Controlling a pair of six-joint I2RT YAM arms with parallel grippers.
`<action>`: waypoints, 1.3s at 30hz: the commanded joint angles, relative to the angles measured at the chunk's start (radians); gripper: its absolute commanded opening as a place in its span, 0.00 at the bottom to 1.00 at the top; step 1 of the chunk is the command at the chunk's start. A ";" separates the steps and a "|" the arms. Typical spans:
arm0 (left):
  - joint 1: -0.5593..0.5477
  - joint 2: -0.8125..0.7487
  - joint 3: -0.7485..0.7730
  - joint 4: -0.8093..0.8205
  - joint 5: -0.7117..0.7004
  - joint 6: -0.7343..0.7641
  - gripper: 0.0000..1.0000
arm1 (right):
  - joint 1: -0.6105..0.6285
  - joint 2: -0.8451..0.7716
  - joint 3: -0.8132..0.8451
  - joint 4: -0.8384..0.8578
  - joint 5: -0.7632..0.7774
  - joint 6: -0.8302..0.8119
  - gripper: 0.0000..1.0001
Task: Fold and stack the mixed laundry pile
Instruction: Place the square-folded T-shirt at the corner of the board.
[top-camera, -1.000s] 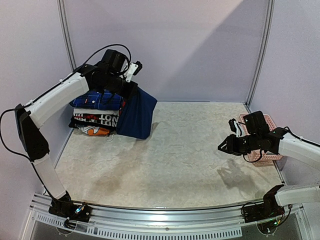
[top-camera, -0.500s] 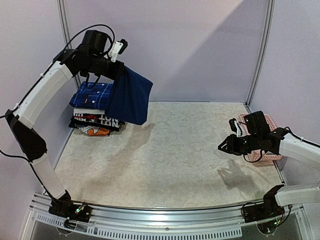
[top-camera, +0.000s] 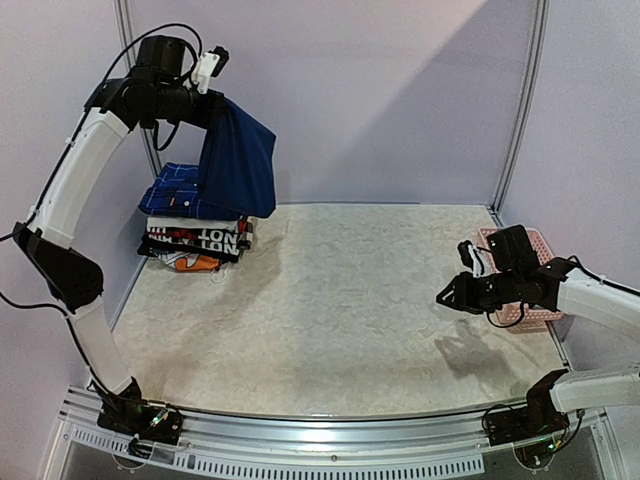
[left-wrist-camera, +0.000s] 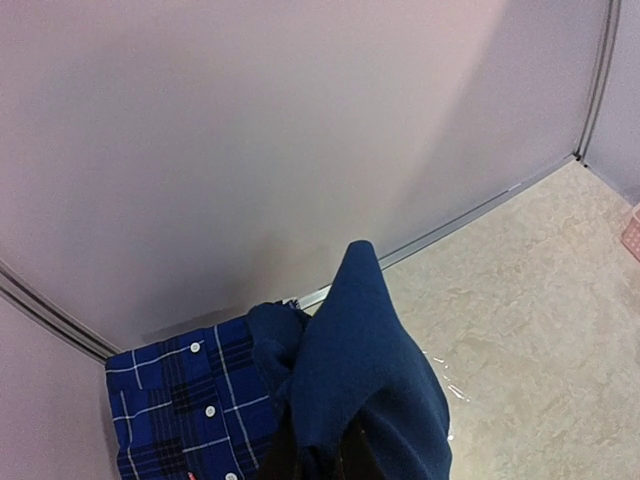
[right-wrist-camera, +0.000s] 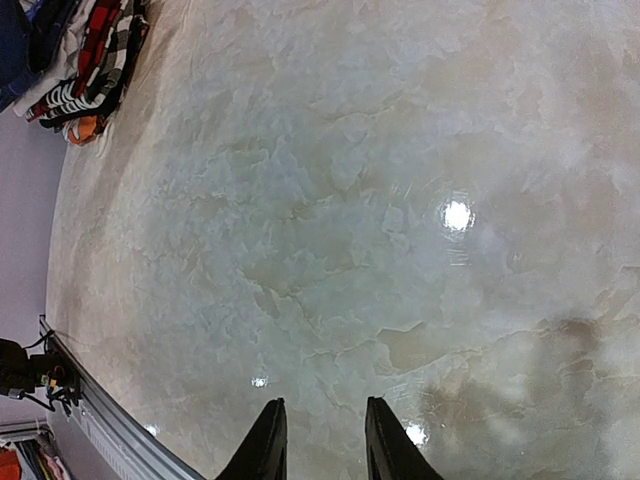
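The navy T-shirt (top-camera: 238, 165) hangs folded from my left gripper (top-camera: 213, 103), which is shut on its top edge high above the back-left corner. Its lower hem reaches the dark-blue plaid shirt (top-camera: 172, 195), which lies folded on top of a stack. In the left wrist view the navy T-shirt (left-wrist-camera: 370, 370) drapes over my left gripper (left-wrist-camera: 320, 462) and hides most of the fingers, with the plaid shirt (left-wrist-camera: 185, 410) below it to the left. My right gripper (top-camera: 446, 297) hovers open over the table at the right; the right wrist view shows nothing in my right gripper (right-wrist-camera: 318, 440).
Under the plaid shirt lie folded white and black white-lettered garments (top-camera: 195, 240), also seen as a stack (right-wrist-camera: 95, 50) from the right wrist. A pink lattice basket (top-camera: 532, 292) stands at the table's right edge behind the right arm. Walls close in the back and sides.
My left arm has risen and swung left, carrying the hanging navy T-shirt from beside the stack to over it. The right arm has not moved.
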 joint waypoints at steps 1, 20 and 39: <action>0.058 0.028 0.025 0.002 0.037 0.034 0.00 | 0.004 0.014 -0.015 0.017 0.012 -0.009 0.28; 0.299 0.179 0.075 0.087 0.241 0.040 0.00 | 0.005 0.117 -0.004 0.044 0.018 -0.009 0.27; 0.415 0.321 0.057 0.239 0.271 0.007 0.00 | 0.019 0.136 0.001 0.031 0.045 0.001 0.25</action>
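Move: The left hand already holds the folded navy T-shirt, high up. The blue plaid shirt topping the stack lies about 8 cm ahead of this hand, 15 cm to its left and 26 cm below. The white folded cloth is directly under the plaid shirt, some 4 cm lower; the table's far left corner is about 20 cm ahead and 22 cm left of the hand. From the right hand, the plaid shirt is about 24 cm ahead, 50 cm left and 4 cm higher. Carry the pinched navy T-shirt over the stack: bring the left gripper some 15 cm left and about 13 cm forward together, sinking it about 9 cm, and turn it slightly counter-clockwise. Keep the fingers shut on the cloth. Meanwhile lower the empty right gripper a few centimetres where it is. ##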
